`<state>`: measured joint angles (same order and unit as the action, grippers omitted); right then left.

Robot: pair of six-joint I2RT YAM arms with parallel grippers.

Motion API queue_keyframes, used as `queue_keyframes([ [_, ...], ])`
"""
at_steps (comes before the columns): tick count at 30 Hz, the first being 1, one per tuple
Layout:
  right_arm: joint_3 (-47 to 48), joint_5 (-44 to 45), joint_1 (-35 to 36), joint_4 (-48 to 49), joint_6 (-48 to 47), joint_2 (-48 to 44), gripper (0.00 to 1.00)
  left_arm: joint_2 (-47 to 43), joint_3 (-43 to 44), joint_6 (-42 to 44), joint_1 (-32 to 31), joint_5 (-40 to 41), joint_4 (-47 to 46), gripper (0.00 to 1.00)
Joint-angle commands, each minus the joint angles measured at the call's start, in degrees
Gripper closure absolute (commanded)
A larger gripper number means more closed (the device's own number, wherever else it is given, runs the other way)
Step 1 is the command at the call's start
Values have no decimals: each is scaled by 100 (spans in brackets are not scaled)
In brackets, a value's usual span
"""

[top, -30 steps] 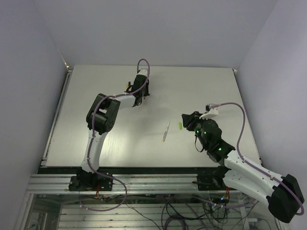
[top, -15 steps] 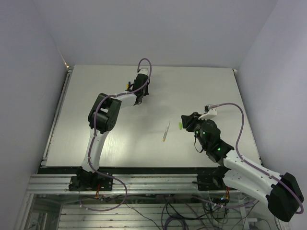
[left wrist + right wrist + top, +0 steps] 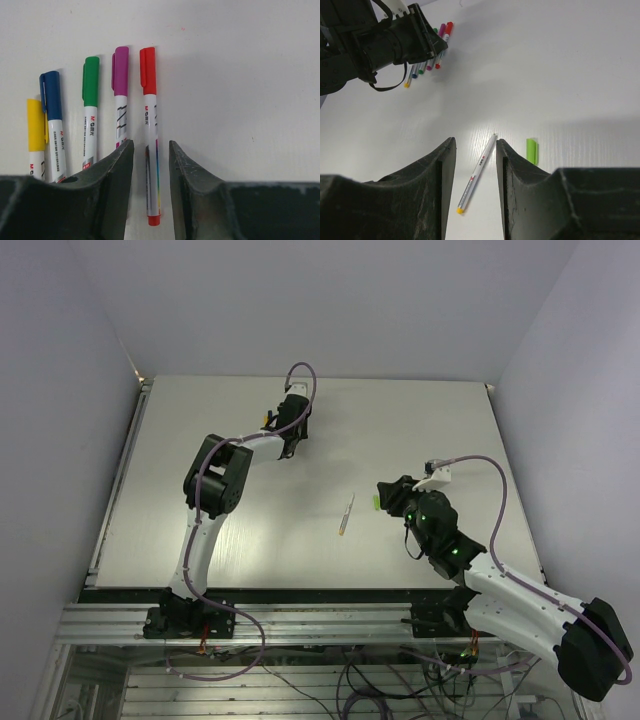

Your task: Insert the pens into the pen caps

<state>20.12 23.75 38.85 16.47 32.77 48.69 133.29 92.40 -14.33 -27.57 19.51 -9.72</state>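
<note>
Several capped pens lie side by side under my left gripper [image 3: 151,143]: yellow [image 3: 35,125], blue [image 3: 51,95], green [image 3: 90,80], magenta [image 3: 120,70] and red [image 3: 149,125]. The left jaws stand open on either side of the red pen, with a gap on each side, and the pen rests on the table. Mid-table lies an uncapped white pen [image 3: 477,172] with a yellow end, also in the top view [image 3: 346,513]. A light green pen cap [image 3: 532,151] lies just to its right. My right gripper [image 3: 475,140] hovers open to the right of that pen, holding nothing.
The white table [image 3: 200,520] ends at walls on the left, right and far sides. The left arm [image 3: 215,480] reaches to the far middle of the table. The right arm [image 3: 470,560] stretches in from the near right corner.
My left gripper has opened from shut, and the red pen now lies free between its fingers. The right arm, the loose pen and the green cap have not moved.
</note>
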Motion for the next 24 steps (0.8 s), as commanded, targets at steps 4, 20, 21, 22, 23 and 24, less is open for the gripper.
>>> queue_keyframes([
  [4, -17, 61, -18, 177, 3, -31, 63, -569, -165, 62, 24, -66, -305, 56],
  [20, 972, 542, -772, -1211, 515, 1238, 34, -2458, -2130, -326, -474, -353, -929, 54],
  [21, 1018, 309, -943, -1232, 475, 1338, 35, -2594, -2321, -352, -561, -391, -969, 54],
  [22, 1035, 98, -1111, -1222, 441, 1420, 37, -2712, -2559, -358, -661, -435, -974, 54],
  [23, 1038, -54, -1249, -1206, 411, 1483, 38, -2821, -2707, -360, -776, -486, -964, 54],
  [24, 1037, -206, -1332, -1177, 367, 1536, 40, -2918, -2854, -360, -892, -497, -927, 54],
])
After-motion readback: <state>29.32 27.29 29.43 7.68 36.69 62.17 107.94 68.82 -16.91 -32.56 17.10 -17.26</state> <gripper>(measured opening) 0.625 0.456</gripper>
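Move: The left hand stands over the middle of the finished red-capped pen, which lies about 1 cm below its open fingers, the purple-capped pen some 2 cm to its left. The last uncapped pen lies about 26 cm back and 13 cm right of the left hand. For the right hand, the loose light-green cap is about 5 cm ahead, 4 cm right and 14 cm below; the uncapped pen is roughly 1 cm ahead, 3 cm left and equally low. Raise the left gripper, still open, about 10 cm off the red-capped pen, then swing it back some 9 cm and slightly right, towards the uncapped pen. After a short wait, take the right gripper right, forward and down towards the light-green cap, opening its fingers wider, turning about 15 degrees clockwise and tipping its fingers down. ##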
